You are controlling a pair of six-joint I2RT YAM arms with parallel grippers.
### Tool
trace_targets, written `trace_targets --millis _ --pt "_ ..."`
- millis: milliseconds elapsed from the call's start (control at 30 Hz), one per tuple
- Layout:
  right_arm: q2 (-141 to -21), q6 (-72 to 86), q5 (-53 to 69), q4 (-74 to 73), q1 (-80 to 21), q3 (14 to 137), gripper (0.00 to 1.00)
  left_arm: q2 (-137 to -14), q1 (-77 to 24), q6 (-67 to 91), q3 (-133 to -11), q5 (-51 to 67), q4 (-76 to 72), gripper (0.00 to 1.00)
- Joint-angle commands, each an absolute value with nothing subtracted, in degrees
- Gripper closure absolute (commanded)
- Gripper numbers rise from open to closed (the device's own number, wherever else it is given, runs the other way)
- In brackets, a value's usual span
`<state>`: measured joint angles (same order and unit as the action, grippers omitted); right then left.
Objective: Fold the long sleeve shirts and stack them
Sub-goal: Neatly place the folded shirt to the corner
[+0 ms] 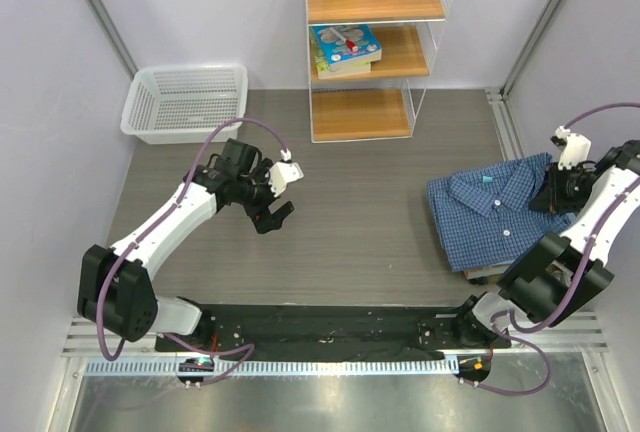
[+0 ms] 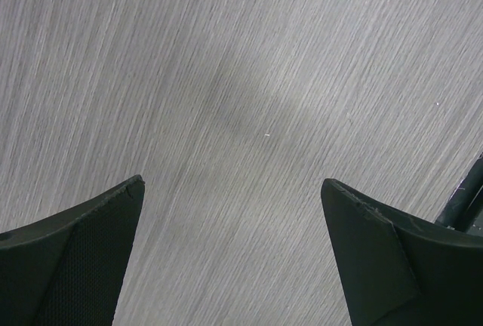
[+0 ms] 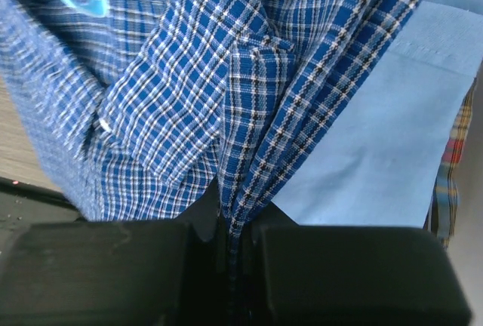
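Note:
A folded dark blue checked long sleeve shirt (image 1: 495,217) lies at the right of the table, collar toward the back, on top of other folded cloth. My right gripper (image 1: 553,192) is at its right edge, shut on a pinched fold of the checked shirt (image 3: 181,92). In the right wrist view, the fold runs down between the jaws of the right gripper (image 3: 238,228). A plain light blue shirt (image 3: 377,137) lies under it. My left gripper (image 1: 275,214) hangs open over bare table at centre left, far from the shirts. Nothing is between the fingers of the left gripper (image 2: 232,182).
A white mesh basket (image 1: 185,102) stands at the back left. A wooden shelf unit (image 1: 365,52) with books and small items stands at the back centre. A strip of red-and-yellow plaid cloth (image 3: 451,175) shows beside the light blue shirt. Walls close off both sides.

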<state>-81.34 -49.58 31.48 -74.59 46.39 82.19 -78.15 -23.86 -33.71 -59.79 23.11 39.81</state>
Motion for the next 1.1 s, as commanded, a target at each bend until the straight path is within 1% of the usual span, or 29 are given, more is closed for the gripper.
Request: trace_targets --millis 0,233,400,500,533,567,600,633,667,700,800,833,1000,1067 --pt "-83.49 -52.73 34.63 -65.84 47.98 81.65 0.99 -78.22 -23.29 -34.37 -60.29 23.56 40.60 0.00" --pt "-88.68 -53.52 36.12 -64.86 51.41 86.30 0.99 -78.49 -22.94 -34.28 -60.38 23.03 41.22 0.00" --pt "-89.30 -55.11 34.98 -64.52 51.94 84.64 0.99 -79.45 -22.94 -34.37 -60.99 22.94 41.40 0.00" --pt "-89.73 -54.15 33.84 -61.27 52.82 83.24 0.99 -79.45 -22.85 -34.28 -61.26 22.94 41.84 0.00" --pt "-90.52 -53.97 33.49 -60.56 52.82 83.06 0.95 -79.37 -22.76 -34.28 -61.17 22.94 41.75 0.00" --pt "-90.96 -53.96 33.40 -60.64 52.82 83.06 0.87 -79.37 -22.76 -34.28 -61.17 22.94 41.84 0.00" --pt "-91.14 -53.70 33.14 -60.64 52.82 83.23 0.59 -79.37 -22.76 -34.19 -61.26 22.68 42.10 0.00" --pt "-91.06 -53.61 32.70 -60.64 52.91 83.32 0.44 -79.19 -22.76 -34.02 -61.43 22.59 42.27 0.00" --pt "-90.79 -53.70 32.43 -60.64 53.00 83.67 0.33 -79.10 -22.68 -33.84 -61.61 22.59 42.62 0.00" --pt "-90.44 -53.96 32.34 -60.38 53.26 83.93 0.24 -79.01 -22.33 -33.66 -61.70 22.59 42.80 0.00" --pt "-88.25 -54.40 31.82 -60.03 53.44 85.43 0.18 -78.84 -21.19 -33.05 -61.53 23.29 43.16 0.00" --pt "-87.63 -54.58 31.64 -59.68 53.44 85.78 0.09 -78.92 -20.92 -32.87 -61.52 24.07 43.15 0.00" --pt "-82.36 -54.32 30.93 -58.36 53.35 89.03 0.08 -79.63 -19.34 -32.26 -62.40 25.31 43.68 0.00" --pt "-80.08 -55.81 32.25 -59.93 52.39 90.00 0.12 -79.89 -19.16 -32.43 -62.67 25.40 43.94 0.00"
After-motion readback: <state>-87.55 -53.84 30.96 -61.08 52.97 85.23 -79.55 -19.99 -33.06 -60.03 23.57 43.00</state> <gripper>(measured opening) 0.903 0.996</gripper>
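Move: Over the right part of the stack, the right hand still grips the dark blue folded shirt by its right edge. The stack's middle, topped by the light blue shirt, lies about level ahead, 4 cm to its left and some 10 cm below. The held shirt's middle is roughly 10 cm left and 2 cm back, its collar 12 cm left and 6 cm ahead. From the left hand, the stack lies some 62 cm to the right, about level ahead. Drawing the pinched edge about 5 cm to the right, some 3 cm down and a little forward over the stack, the right hand lays the dark blue shirt down, then opens wide and lets go. It carries on another 4 cm right towards the wall, rises about 3 cm at the end and tilts about 10 degrees. The empty left hand, still open, drifts some 2 cm left. ##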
